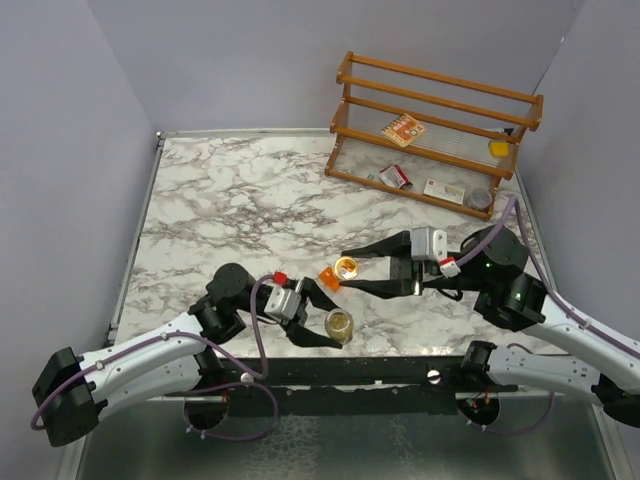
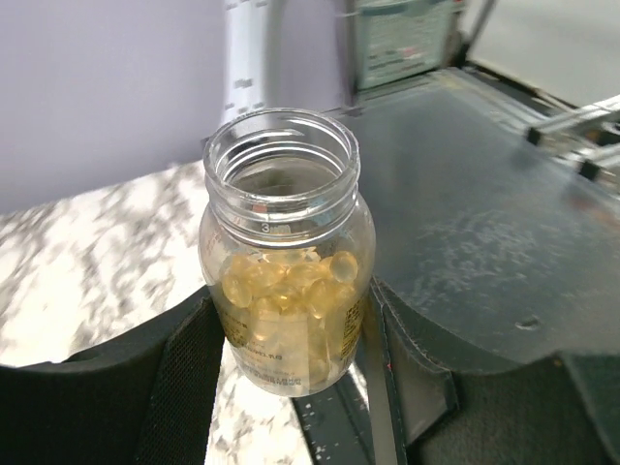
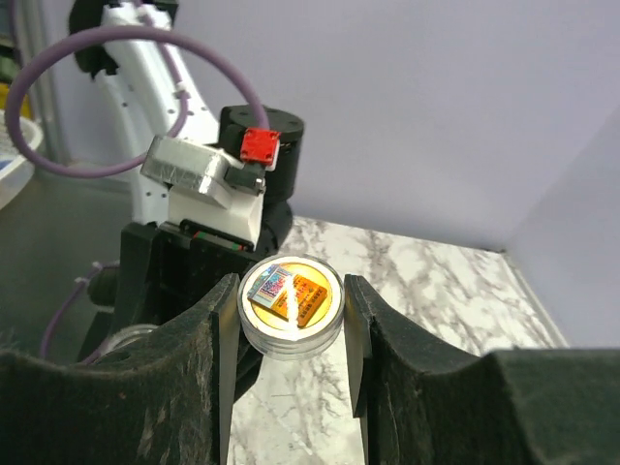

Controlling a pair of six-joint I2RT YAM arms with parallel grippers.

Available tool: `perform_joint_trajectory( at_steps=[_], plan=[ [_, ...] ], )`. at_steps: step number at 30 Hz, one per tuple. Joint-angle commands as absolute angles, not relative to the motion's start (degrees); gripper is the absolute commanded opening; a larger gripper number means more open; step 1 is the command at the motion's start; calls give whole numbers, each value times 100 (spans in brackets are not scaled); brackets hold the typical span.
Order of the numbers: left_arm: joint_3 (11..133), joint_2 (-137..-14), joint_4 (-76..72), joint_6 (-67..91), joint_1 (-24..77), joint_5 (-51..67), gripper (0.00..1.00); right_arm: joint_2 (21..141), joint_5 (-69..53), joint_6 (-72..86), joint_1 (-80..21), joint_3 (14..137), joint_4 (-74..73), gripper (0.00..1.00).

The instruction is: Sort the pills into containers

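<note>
A small clear jar (image 2: 286,262) with no cap has yellow softgel pills (image 2: 291,291) in its lower half. My left gripper (image 2: 291,298) is shut on its sides, near the table's front edge; in the top view the jar (image 1: 340,324) sits between the left gripper's (image 1: 334,329) fingers. My right gripper (image 3: 291,291) is shut on a round clear cap (image 3: 291,302) with a gold inside and an orange-and-blue label. From above, that cap (image 1: 347,268) is held by the right gripper (image 1: 351,271) just behind the jar. A tiny orange square box (image 1: 330,277) lies next to the cap.
A wooden rack (image 1: 440,100) stands at the back right, holding red-and-white packets (image 1: 403,131), a grey round tin (image 1: 479,199) and a yellow item (image 1: 498,148). A black strip (image 1: 400,372) runs along the table's near edge. The marble table (image 1: 230,200) has purple walls around it.
</note>
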State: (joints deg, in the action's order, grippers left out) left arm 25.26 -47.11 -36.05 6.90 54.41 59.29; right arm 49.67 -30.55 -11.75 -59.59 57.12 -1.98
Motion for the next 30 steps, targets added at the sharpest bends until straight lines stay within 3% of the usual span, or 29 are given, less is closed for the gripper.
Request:
perform_joint_trajectory(
  at_steps=[1,12,17,30],
  plan=[
    [2519,-4485,-2802,291,5458,4023,0,4644,-1849,-1105,-5953,5537,35,1],
    [3521,-4950,344,836,5459,-408,0,4466,499,-776,-5957,4896,380,1],
    [4084,-5566,1446,910,5462,-647,0,4465,1098,-692,-5956,4666,504,1],
    [3604,-5670,1482,1692,5536,-611,0,4145,2304,-429,-5953,4207,554,1]
  ],
)
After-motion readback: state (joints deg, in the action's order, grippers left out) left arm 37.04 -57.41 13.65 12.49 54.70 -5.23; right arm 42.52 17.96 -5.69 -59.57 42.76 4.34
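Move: In the left hand is the open pill jar and in the right hand its lid. The orange container lies on the table about 24 cm ahead of the left hand, 1 cm to its right and some 25 cm below. From the right hand, the container is roughly 18 cm ahead, 1 cm left and 37 cm down. The jar stands about 7 cm back from the right hand, 2 cm to its left and 12 cm lower. Carrying the open jar upright-ish, the left hand sweeps forward about 16 cm towards the orange container, then sinks some 14 cm, swinging counter-clockwise so its fingers end pointing forward-right and down at the container. Meanwhile the right hand keeps the lid pinched and draws it away from the jar, forward, rightward and finally lower, turning clockwise some 50 degrees. Both grips stay unchanged. ##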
